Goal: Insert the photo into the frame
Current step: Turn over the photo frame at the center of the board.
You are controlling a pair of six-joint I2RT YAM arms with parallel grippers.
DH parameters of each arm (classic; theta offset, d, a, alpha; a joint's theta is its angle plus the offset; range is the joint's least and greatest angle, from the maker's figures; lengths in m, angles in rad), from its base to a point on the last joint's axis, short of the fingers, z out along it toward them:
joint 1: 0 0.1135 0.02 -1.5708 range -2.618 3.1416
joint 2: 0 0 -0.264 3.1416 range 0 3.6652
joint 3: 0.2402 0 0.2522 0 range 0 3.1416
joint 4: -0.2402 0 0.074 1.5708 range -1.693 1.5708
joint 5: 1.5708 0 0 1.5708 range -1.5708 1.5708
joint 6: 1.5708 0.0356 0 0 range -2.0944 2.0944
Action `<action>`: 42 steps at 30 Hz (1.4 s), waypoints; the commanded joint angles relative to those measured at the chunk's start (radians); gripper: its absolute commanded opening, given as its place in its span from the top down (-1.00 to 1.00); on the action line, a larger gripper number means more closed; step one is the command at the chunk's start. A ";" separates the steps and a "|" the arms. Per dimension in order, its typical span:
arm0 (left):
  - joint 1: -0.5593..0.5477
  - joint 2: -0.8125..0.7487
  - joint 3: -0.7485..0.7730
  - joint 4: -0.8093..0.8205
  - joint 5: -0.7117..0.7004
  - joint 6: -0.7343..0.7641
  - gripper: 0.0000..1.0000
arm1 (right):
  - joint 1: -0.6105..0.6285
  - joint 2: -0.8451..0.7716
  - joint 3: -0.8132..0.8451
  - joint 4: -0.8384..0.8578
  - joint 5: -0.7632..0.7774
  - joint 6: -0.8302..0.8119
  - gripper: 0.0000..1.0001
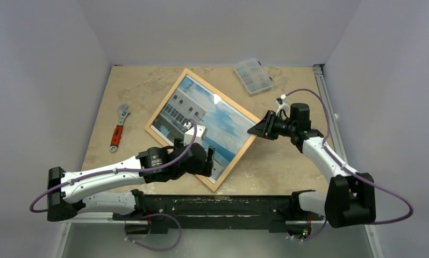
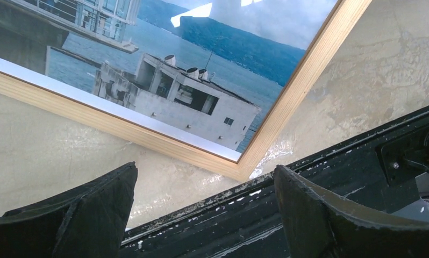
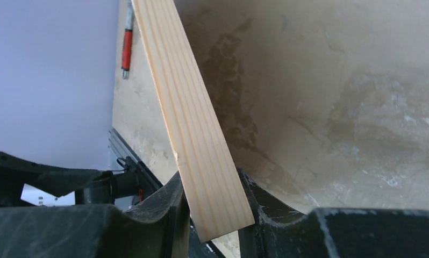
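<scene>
The frame (image 1: 239,153), thin light wood, lies at a slant on the table, and the photo (image 1: 223,123) of a white building, sky and water shows inside it. My right gripper (image 1: 257,129) is shut on the frame's right corner. In the right wrist view the wooden edge (image 3: 191,118) runs between the two fingers of this gripper (image 3: 212,183). My left gripper (image 1: 207,158) hangs open over the frame's near corner, holding nothing. In the left wrist view that corner (image 2: 293,102) and the photo (image 2: 201,102) lie ahead of the wide-apart left gripper (image 2: 205,169).
A red-handled wrench (image 1: 119,129) lies at the table's left. A clear plastic parts box (image 1: 253,76) sits at the back right. The black mounting rail (image 1: 217,204) runs along the near edge, close to the frame's near corner. Grey walls enclose three sides.
</scene>
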 commanded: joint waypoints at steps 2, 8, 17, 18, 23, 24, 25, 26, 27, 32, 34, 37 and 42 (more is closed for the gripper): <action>0.028 0.023 -0.015 0.070 0.069 -0.019 -0.90 | 0.007 0.106 -0.040 -0.041 0.267 -0.239 0.68; 0.030 0.059 -0.013 0.075 0.093 -0.021 -0.90 | -0.014 0.197 -0.032 0.003 0.376 -0.206 -0.19; 0.030 0.062 -0.013 0.066 0.090 -0.029 -0.91 | -0.018 0.212 0.032 -0.024 0.464 -0.189 -0.85; 0.030 0.060 -0.014 0.062 0.087 -0.031 -0.91 | -0.019 0.197 0.032 -0.032 0.461 -0.193 -0.90; 0.030 0.053 -0.015 0.043 0.066 -0.039 -0.91 | -0.017 0.116 0.025 -0.107 0.423 -0.204 -0.97; 0.030 0.052 -0.014 0.038 0.059 -0.041 -0.91 | -0.017 0.103 0.024 -0.123 0.414 -0.198 -0.97; 0.030 0.050 -0.014 0.033 0.054 -0.044 -0.91 | -0.017 0.091 0.025 -0.143 0.411 -0.182 -0.97; 0.030 0.048 -0.016 0.030 0.047 -0.044 -0.92 | -0.017 0.080 0.027 -0.162 0.408 -0.174 -0.97; 0.030 0.045 -0.018 0.029 0.041 -0.046 -0.92 | -0.017 0.072 0.027 -0.180 0.403 -0.159 -0.97; 0.052 0.055 -0.019 0.030 0.050 -0.032 -0.95 | -0.010 0.080 0.075 -0.349 0.421 -0.063 -0.97; 0.079 0.064 -0.021 0.039 0.080 -0.021 -0.97 | 0.006 0.069 0.056 -0.358 0.411 -0.033 -0.97; 0.123 0.085 -0.024 0.058 0.130 -0.010 -0.99 | 0.083 0.053 0.018 -0.347 0.439 0.021 -0.96; 0.193 0.116 -0.024 0.078 0.206 0.023 -1.00 | 0.264 0.089 -0.008 -0.316 0.512 0.130 -0.88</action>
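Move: The right hand grips the photo frame near its raised right-hand corner. The frame's middle lies about 20 cm to this hand's left, 1 cm back and some 6 cm lower, and its near corner is roughly 21 cm back, 16 cm left and 13 cm down. The clear plastic box is about 30 cm ahead, 3 cm right and 12 cm down. From the left hand, the frame's middle lies about 12 cm ahead, 4 cm right and 9 cm below. The right hand lowers its corner of the photo frame about 11 cm towards the board, easing to the right as its fingers open wide and tip some 20 degrees further down, and once free of the wood it rises a little, then swings about 6 cm back and 4 cm left along the frame's right-hand edge. The left hand, open and empty throughout, hovers over the near part of the frame and sinks slightly, edging forward at the end. ##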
